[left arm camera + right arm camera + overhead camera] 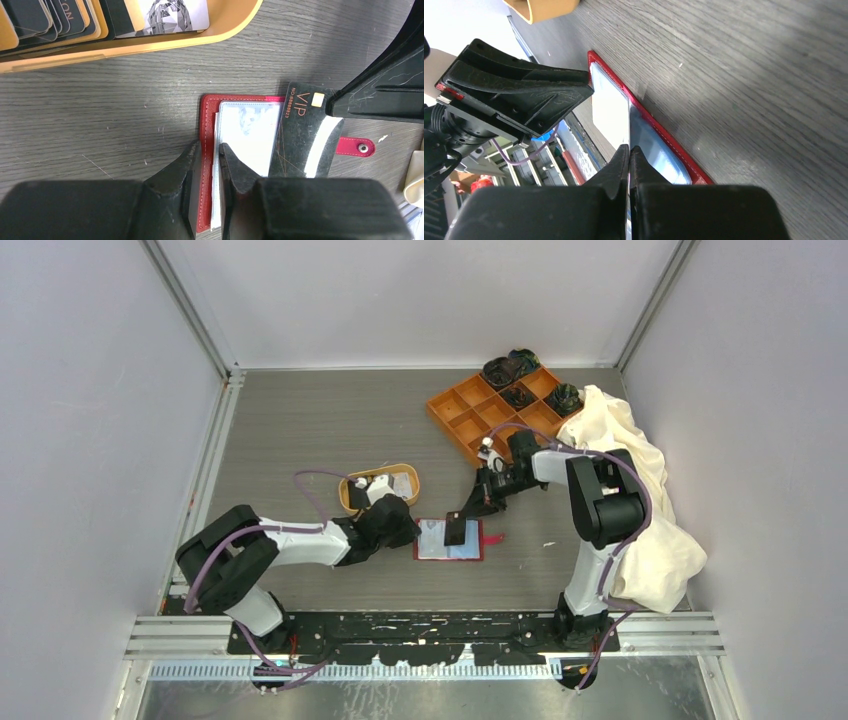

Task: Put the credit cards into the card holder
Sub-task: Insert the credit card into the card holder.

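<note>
The red card holder (pixel 436 552) lies open on the table, its clear sleeve (pixel 245 127) facing up and its snap tab (pixel 357 147) pointing right. My left gripper (pixel 212 155) is shut on the holder's left edge (pixel 206 130), red cover and sleeve between the fingers. A black credit card (pixel 300 135) marked VIP slants over the holder's right half, and my right gripper (pixel 629 149) is shut on it, edge-on (pixel 628 125) in the right wrist view. More credit cards (pixel 165 15) lie in the oval tan dish.
The tan dish (pixel 345 495) sits just behind the left gripper (pixel 408 530). An orange compartment tray (pixel 470 410) with dark items stands at the back right. A cream cloth (pixel 640 500) is heaped by the right arm.
</note>
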`<state>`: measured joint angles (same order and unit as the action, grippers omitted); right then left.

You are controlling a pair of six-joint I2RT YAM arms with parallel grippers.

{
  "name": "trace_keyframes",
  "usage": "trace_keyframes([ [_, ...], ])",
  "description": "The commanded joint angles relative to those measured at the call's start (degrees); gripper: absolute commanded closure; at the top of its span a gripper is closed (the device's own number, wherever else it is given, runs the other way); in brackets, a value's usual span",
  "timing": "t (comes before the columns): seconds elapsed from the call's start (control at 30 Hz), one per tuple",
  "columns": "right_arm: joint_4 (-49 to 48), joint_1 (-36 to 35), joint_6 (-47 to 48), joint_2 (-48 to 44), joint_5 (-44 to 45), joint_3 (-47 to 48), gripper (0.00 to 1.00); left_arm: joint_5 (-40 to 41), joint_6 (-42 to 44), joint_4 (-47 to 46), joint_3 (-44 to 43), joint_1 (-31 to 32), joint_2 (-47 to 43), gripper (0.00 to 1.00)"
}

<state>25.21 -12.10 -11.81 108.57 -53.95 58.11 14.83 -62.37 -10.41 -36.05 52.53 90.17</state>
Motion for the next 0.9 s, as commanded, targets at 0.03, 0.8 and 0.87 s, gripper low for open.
trace_keyframes([
  [0.03, -8.5, 2.29, -6.39, -4.93, -1.01, -4.21, 0.99, -1.09, 0.99, 7.23, 1.89, 0.02, 1.12, 0.81],
  [0.8, -26.91, 5.23, -17.0, -6.4, -2.85, -14.76, 0.99, -9.71, 10.93, 1.11, 6.55, -0.14, -7.22, 0.44],
  [0.87, -27.14, 5.58, -16.78, -6.31, -3.27, -14.97, 0.99, -10.48, 11.92, 1.56, 7.58, -0.15, -8.78, 0.39],
])
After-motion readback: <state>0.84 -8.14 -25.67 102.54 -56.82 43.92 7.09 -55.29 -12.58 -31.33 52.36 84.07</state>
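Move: Beneath the black card held in the right hand lies the open card holder, its middle about 6 cm back, 3 cm left and 3 cm below that hand. The oval card tray is some 20 cm left of the hand and 5 cm ahead. For the left hand, straddling the holder's left edge, the holder's middle is about 8 cm right, 1 cm back and slightly below; the oval tray stands 9 cm left, 10 cm ahead. Opening from a narrow gap to over half wide, the left fingers come free of the holder's left edge; late on, that hand backs off about 2.5 cm and rises 1 cm, turning clockwise. Still pinching the card, the right hand slips about 1 cm right, then edges 1 cm forward, turning some 10 degrees clockwise over the holder's right-hand side. ##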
